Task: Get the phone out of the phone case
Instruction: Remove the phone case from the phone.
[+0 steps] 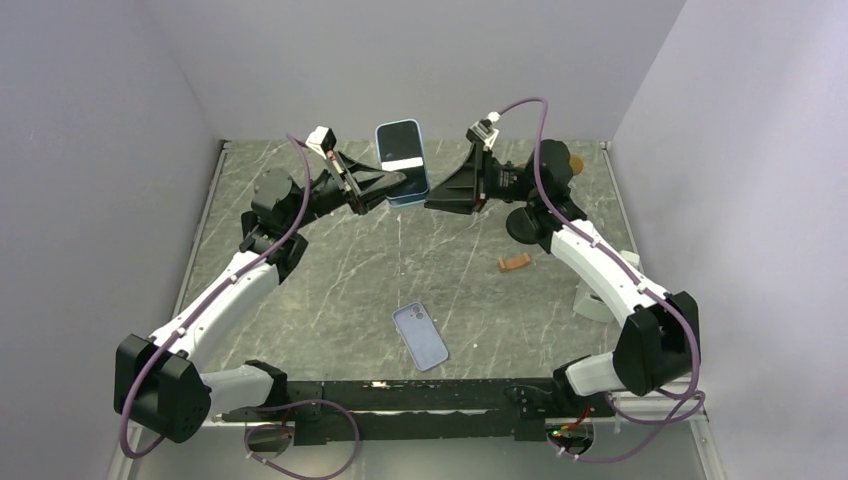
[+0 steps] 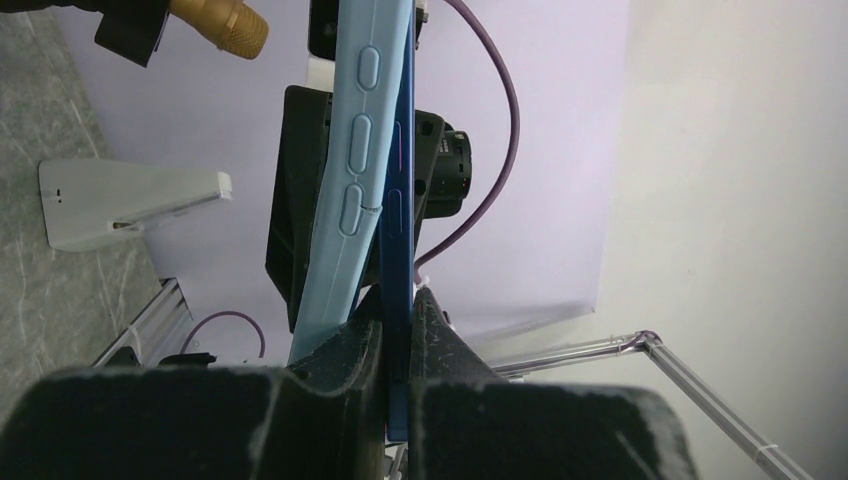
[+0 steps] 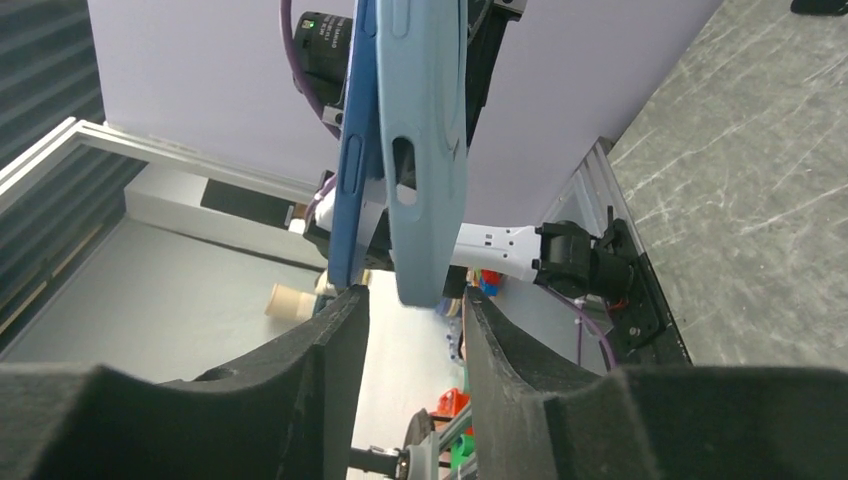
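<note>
The phone (image 1: 402, 158) is held upright in the air over the back of the table. In the left wrist view its dark blue edge (image 2: 399, 200) is clamped between my left gripper's (image 2: 398, 312) pads. The light blue phone case (image 2: 350, 170) has peeled away from the phone on one side. My left gripper (image 1: 392, 186) is shut on the phone. My right gripper (image 1: 433, 200) stands at the other side. In the right wrist view the case's end (image 3: 425, 160) hangs at the mouth of my open right gripper (image 3: 412, 300), with the phone's edge (image 3: 355, 150) by the left fingertip (image 3: 345, 310).
A lavender phone-shaped item (image 1: 420, 336) lies flat near the table's front. A small brown piece (image 1: 514, 263) lies right of centre. A white stand (image 1: 598, 300) sits at the right, partly behind the right arm. Purple walls close in on three sides.
</note>
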Controlling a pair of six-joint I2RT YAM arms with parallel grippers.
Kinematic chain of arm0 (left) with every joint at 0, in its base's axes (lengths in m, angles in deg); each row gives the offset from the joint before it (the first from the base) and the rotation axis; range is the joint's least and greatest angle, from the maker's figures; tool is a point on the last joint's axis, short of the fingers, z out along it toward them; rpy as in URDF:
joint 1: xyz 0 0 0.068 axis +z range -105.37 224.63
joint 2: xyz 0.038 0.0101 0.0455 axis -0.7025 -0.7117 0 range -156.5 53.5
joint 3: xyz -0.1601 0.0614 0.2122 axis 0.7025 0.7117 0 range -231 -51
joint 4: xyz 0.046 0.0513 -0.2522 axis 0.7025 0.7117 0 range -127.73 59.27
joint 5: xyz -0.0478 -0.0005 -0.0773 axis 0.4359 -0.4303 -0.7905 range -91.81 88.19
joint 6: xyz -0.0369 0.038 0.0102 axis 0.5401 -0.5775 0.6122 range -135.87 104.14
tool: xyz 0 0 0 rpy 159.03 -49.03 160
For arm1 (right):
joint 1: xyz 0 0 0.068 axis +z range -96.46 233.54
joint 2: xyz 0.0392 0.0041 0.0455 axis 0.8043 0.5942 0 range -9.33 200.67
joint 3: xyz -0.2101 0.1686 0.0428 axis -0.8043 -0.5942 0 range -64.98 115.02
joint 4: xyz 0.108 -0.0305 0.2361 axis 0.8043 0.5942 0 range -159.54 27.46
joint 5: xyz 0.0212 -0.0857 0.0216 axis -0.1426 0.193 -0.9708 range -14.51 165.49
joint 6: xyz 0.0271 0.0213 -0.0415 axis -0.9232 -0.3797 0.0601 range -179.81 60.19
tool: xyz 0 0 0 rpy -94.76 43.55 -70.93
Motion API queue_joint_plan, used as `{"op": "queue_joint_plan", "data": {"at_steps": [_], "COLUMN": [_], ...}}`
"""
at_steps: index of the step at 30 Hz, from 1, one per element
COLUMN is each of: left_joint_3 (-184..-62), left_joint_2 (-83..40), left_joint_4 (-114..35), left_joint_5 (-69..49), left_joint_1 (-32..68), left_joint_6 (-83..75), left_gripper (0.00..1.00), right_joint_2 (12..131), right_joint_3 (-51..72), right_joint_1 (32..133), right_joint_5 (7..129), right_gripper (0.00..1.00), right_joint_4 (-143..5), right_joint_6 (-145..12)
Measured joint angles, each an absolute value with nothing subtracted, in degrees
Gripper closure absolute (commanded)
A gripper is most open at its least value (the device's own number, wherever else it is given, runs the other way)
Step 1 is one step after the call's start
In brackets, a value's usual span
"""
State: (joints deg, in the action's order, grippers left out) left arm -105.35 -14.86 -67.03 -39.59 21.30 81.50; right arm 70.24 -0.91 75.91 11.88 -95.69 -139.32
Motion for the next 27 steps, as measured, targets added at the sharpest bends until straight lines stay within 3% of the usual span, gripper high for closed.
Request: {"op": "queue_joint_plan", "data": {"at_steps": [3,8,15,20,23,27], "left_joint_3": [-105.4,-105.4,-105.3,-103.4,-103.5,-109.1], "left_joint_2": [-14.9,-14.9,-14.7,-11.8,-9.6,-8.4], "left_joint_4": [-67.0,-67.0,-66.3,-60.8,-52.8,-31.2], "left_joint_5": [-39.5,-38.9,-35.7,-37.2,-37.5,-36.1], "left_joint_1": [20.7,18.2,14.8,12.9,13.9,18.1], "left_joint_6": [81.5,81.4,80.6,77.6,72.1,58.8], "left_gripper": [1.0,1.0,1.0,1.0,1.0,1.0], "right_joint_2": [71.8,74.6,80.0,88.1,90.2,88.5], "right_joint_3": [0.2,2.6,8.4,27.6,36.9,39.0], "right_joint_1": [77.5,79.7,75.9,70.5,69.7,70.2], "right_joint_5": [12.0,12.3,13.9,23.4,30.8,37.3], "right_gripper": [0.68,1.0,1.0,1.0,1.0,1.0], "right_joint_4": [-95.6,-93.7,-86.9,-61.5,-48.0,-35.9], "right_joint_6": [-138.9,-136.8,-132.6,-116.1,-105.9,-95.4]}}
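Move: The light-blue case, already peeled partly off below the phone, has its middle about 8 cm ahead and 5 cm left of the right hand, nearly level; the phone sits about a centimetre above it. From the left hand, which holds the phone, the case's middle is 5 cm ahead and 1 cm right. On the table some 38 cm below the right hand, a lavender case lies 15 cm back and 2 cm left, a wooden block 4 cm ahead and 22 cm right. The loosened case is caught by its near end as the right hand eases 2–3 cm left and shuts its fingers, then pulls it quickly forward about 15 cm and rightward off the phone, sinking slightly, fingers tipping down and turning clockwise. The left hand keeps pinching the phone, drawing back and right about 4 cm, then sinks some 7 cm while swinging back left and forward. ##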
